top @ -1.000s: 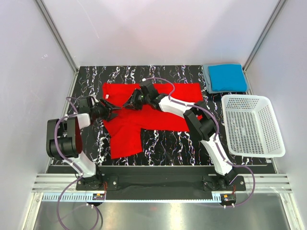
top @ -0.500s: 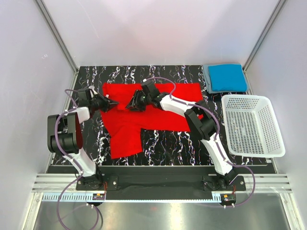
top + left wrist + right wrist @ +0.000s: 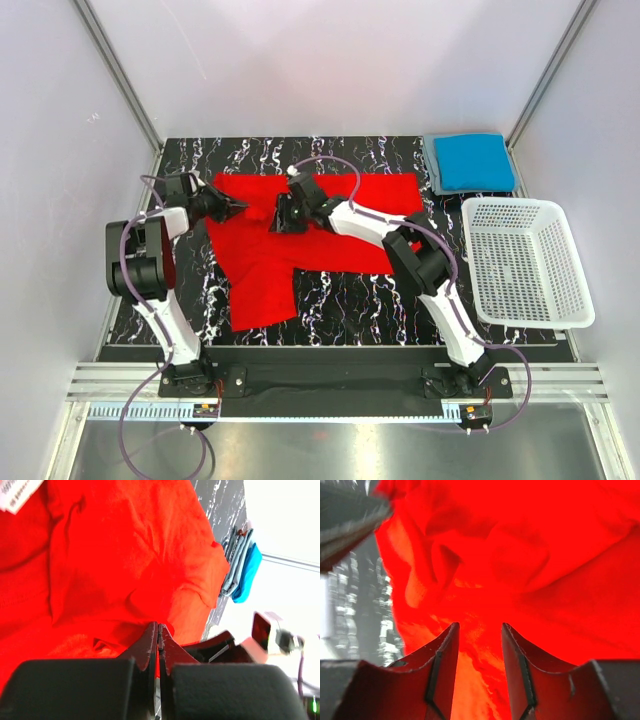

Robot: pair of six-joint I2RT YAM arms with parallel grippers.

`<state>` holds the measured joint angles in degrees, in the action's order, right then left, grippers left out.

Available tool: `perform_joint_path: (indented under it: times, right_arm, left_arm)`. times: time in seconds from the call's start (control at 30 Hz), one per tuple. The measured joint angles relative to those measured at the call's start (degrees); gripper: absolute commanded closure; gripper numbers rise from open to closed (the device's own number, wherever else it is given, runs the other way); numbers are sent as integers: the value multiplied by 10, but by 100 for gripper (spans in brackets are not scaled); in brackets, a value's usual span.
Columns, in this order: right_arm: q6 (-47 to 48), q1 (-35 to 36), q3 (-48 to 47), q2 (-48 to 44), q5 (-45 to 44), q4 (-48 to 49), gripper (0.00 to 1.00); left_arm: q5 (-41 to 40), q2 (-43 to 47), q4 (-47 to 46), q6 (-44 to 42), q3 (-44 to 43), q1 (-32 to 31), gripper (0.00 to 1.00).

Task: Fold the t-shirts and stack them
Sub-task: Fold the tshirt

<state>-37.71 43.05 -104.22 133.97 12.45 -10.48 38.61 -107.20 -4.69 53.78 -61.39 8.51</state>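
A bright red t-shirt [image 3: 262,285] [image 3: 125,545] [image 3: 545,555] lies spread on the black marbled table [image 3: 350,300]. My left gripper [image 3: 238,207] [image 3: 158,626] is at the shirt's back left edge, shut on a pinch of the red cloth. A little to its right, my right gripper [image 3: 278,217] [image 3: 479,626] stands open low over rumpled red cloth near the collar, holding nothing. A folded bright blue t-shirt [image 3: 472,160] [image 3: 247,572] rests on a folded grey-blue one [image 3: 430,165] [image 3: 234,562] at the back right corner.
A white mesh basket [image 3: 520,205] stands at the right edge of the table, in front of the folded pile. Bare table shows in front of the red shirt and along the back. Pale walls close in both sides.
My left gripper has moved back to the shirt's left edge and shut on the cloth. My right gripper has opened wider and shifted slightly.
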Motion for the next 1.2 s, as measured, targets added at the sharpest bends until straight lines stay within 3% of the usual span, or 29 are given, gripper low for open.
perform_joint_path:
  times: [0.43, 0.93, 1.2]
  right_arm:
    - [146, 86, -90, 5, -154, -23, 54]
    - [187, 90, -158, 98, -225, -32, 55]
    - [202, 104, -204, 126, -248, -41, 55]
  left_arm:
    - [20, -78, 35, -12, -72, 1, 100]
    - [47, -142, 149, -89, -184, 24, 100]
    - [47, -149, 181, -109, -190, 24, 100]
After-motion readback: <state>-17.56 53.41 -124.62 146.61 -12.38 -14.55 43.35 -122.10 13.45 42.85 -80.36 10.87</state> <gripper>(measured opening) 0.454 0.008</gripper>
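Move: My right hand, open and just over the t-shirt, has the raised fold about 4 cm to its left and 2 cm ahead, slightly lower; the near sleeve is about 20 cm back and 3 cm left. My left hand's fingers are shut above the cloth: the collar label lies some 4 cm ahead and 5 cm left, about 4 cm below, and that raised fold is 3 cm to its right, level with it and 4 cm below. With my right hand still half open, I hop left over the raised fold, rising about 5 cm and sinking again to the shirt some 6 cm left of the start, while it rolls about 30 degrees and its fingers swing clockwise. My left hand, still shut and keeping its pinch, sinks about 4 cm while easing forward and left towards the collar label. ##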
